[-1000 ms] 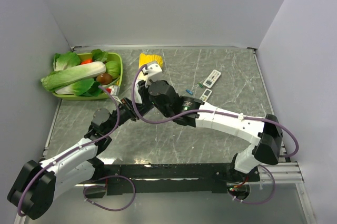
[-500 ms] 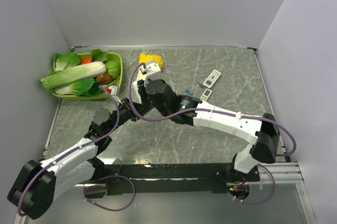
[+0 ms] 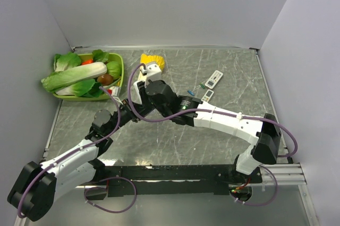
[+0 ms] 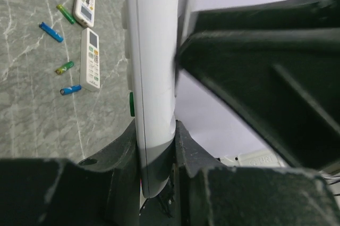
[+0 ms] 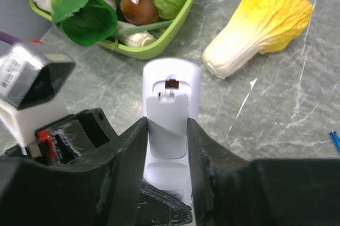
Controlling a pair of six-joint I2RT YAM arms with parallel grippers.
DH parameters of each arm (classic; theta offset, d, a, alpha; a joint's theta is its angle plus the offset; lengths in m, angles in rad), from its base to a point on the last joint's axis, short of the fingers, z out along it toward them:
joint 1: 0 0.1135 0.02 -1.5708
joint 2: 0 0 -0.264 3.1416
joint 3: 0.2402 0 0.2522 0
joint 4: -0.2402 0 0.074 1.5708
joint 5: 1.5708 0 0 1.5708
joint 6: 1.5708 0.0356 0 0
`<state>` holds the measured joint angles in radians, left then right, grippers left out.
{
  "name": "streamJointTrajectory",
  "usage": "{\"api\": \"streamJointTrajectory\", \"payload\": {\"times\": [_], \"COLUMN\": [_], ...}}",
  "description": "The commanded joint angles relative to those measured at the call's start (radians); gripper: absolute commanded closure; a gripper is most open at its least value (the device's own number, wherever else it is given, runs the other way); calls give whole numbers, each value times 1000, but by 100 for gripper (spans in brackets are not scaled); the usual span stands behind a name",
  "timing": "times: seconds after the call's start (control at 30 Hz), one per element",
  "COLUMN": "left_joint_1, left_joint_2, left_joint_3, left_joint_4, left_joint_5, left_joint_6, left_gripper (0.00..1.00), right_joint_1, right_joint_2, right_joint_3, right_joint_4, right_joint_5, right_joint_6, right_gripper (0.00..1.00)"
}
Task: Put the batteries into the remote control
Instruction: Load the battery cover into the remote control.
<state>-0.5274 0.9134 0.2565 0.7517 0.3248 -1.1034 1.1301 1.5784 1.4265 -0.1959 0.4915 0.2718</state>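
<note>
A white remote control point(image 4: 154, 50) stands edge-on in my left gripper point(image 4: 156, 146), which is shut on its lower end. The same remote point(image 5: 171, 74) shows its back, and my right gripper point(image 5: 166, 130) has a finger against each side of the battery cover point(image 5: 166, 111). From above, both grippers meet at the remote point(image 3: 136, 93). Loose batteries lie on the table: blue point(image 4: 51, 31), green point(image 4: 66, 14), green point(image 4: 65, 67), blue point(image 4: 70, 89). From above I see a blue one point(image 3: 190, 92) and a green one point(image 3: 202, 85).
Two other white remotes point(image 3: 214, 78) point(image 3: 208, 95) lie right of centre. A green basket point(image 3: 121, 65) of vegetables stands at the back left, close to the grippers. A yellow cabbage point(image 3: 152, 59) lies beside it. Walls enclose the table.
The right arm has shifted slightly left toward the held remote. The left arm and remote have stayed in place.
</note>
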Motion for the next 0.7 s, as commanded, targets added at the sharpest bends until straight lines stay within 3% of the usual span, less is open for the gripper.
{"api": "streamJointTrajectory", "payload": {"times": [0.0,0.4,0.67], "left_joint_1": [-3,-3,-3], "left_joint_2": [-13,-15,-1], "left_joint_3": [13,4,-5], "left_joint_4": [135,144,179], "left_joint_5": [3,8,40], "left_joint_6": [-15,-21,-21], "left_gripper": [98,98,98], "right_joint_1": [8,8,-7], "right_joint_2": [32,-4,-107], "right_joint_3": [43,41,58], "right_joint_4": [-45,-40,-22], "right_joint_5": [9,-16,-123], "right_joint_6": [6,7,-64], "right_gripper": [55,36,7]}}
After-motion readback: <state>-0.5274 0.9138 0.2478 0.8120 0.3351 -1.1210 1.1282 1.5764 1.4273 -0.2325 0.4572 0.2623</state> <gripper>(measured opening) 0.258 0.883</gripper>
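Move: The right fingertips are around the battery cover, at the hand point and some 1 cm short of the remote's back, which lies ahead and to the left. The yellow cabbage is about 15 cm ahead, level sideways and 23 cm below; the vegetable basket is roughly 12 cm ahead, 31 cm left and 21 cm below. From the left hand, which holds the remote's lower end, the cover is about 5 cm ahead, 2 cm left and 5 cm up. Right fingers spread wide off the cover while sinking about 1 cm; the left raises the held remote about 1 cm. ##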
